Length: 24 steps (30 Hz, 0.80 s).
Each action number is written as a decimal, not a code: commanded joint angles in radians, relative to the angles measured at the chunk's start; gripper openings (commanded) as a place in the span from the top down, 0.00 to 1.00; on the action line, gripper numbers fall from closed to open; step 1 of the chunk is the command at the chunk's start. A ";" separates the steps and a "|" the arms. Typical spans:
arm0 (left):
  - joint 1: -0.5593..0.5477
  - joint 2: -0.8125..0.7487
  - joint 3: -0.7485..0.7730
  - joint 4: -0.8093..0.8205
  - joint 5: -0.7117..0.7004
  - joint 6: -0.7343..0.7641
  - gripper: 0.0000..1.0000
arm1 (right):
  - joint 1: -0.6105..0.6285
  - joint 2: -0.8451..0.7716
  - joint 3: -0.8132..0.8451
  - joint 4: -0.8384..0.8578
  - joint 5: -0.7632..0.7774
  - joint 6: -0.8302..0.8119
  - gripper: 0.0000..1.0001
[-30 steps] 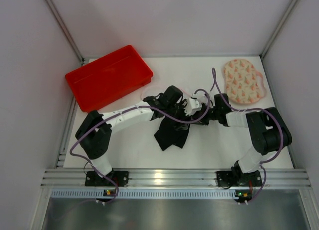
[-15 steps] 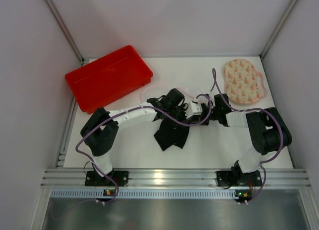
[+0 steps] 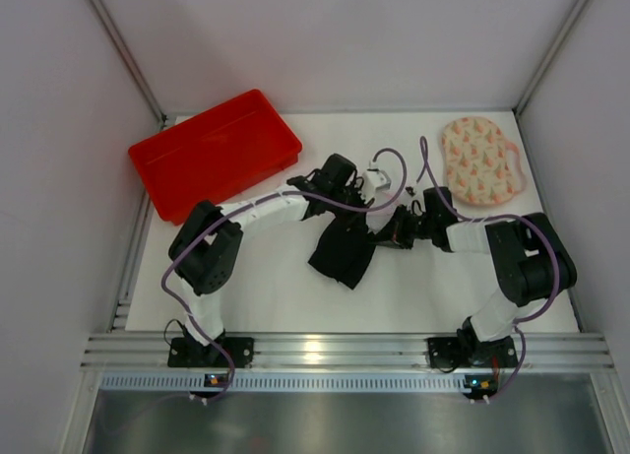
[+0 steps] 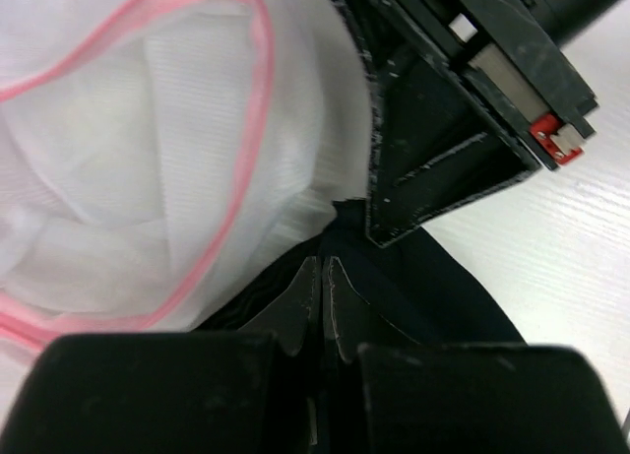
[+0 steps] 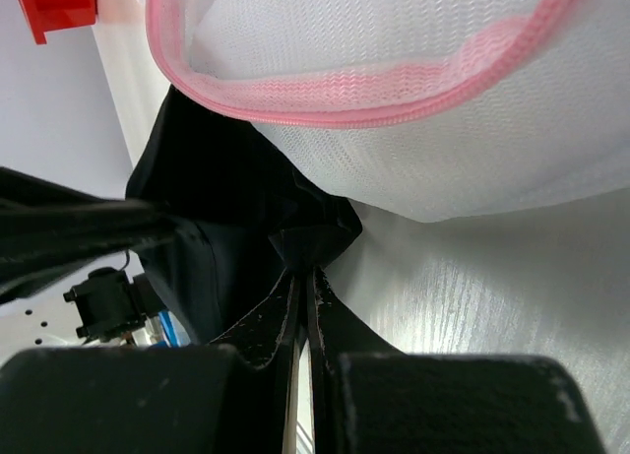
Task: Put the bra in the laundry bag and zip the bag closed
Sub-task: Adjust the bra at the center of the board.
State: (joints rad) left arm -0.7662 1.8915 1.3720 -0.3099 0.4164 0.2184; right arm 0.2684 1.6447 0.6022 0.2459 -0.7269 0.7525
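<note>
The black bra lies crumpled at mid-table between my two arms. My right gripper is at its right edge, shut on a tuck of the bra, which bunches at the right gripper tips. My left gripper is shut too, its tips pinched into the bra just above the right fingers. The laundry bag, white mesh with pink edging, lies open right beside the bra. The bag fills the top of the right wrist view. From above I cannot make the bag out.
A red tray stands at the back left. A peach oval patterned fabric piece with pink trim lies at the back right. Pale walls enclose the table on three sides.
My left gripper has gone from open to shut and its arm has drawn toward the back. The bra has shifted slightly. The right arm has hardly moved.
</note>
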 commanded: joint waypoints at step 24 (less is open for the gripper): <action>0.031 -0.061 0.090 0.022 -0.109 -0.240 0.49 | 0.032 -0.019 0.021 -0.008 0.035 0.002 1.00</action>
State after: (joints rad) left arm -0.7650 1.9350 1.4288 -0.2703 0.3553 -0.0147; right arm 0.2859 1.6447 0.6022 0.2386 -0.7067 0.7620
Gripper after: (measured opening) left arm 0.492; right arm 0.014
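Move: The left hand still pinches the far edge of the black bra, whose middle lies about 8 cm back, 4 cm to its left and 7 cm below; the laundry bag's middle is some 5 cm ahead and 1 cm left, also about 7 cm down. The right gripper's tip is roughly 3 cm back, 3 cm right and 3 cm below. From the right hand, which holds the bra's right end, the bra's middle is about 7 cm left, 4 cm back and 3 cm below. Still gripping the bra's far edge, the left hand carries on pulling it forward and slightly up for about 2.5 cm towards the laundry bag, swinging round some 10 degrees counter-clockwise, then turns to the right and a little back by about 2 cm and opens its fingers to about half, letting the cloth go. All the while the right hand stays almost where it is, fingers shut on the bra's right end, so that corner is kept in place against the pull. ##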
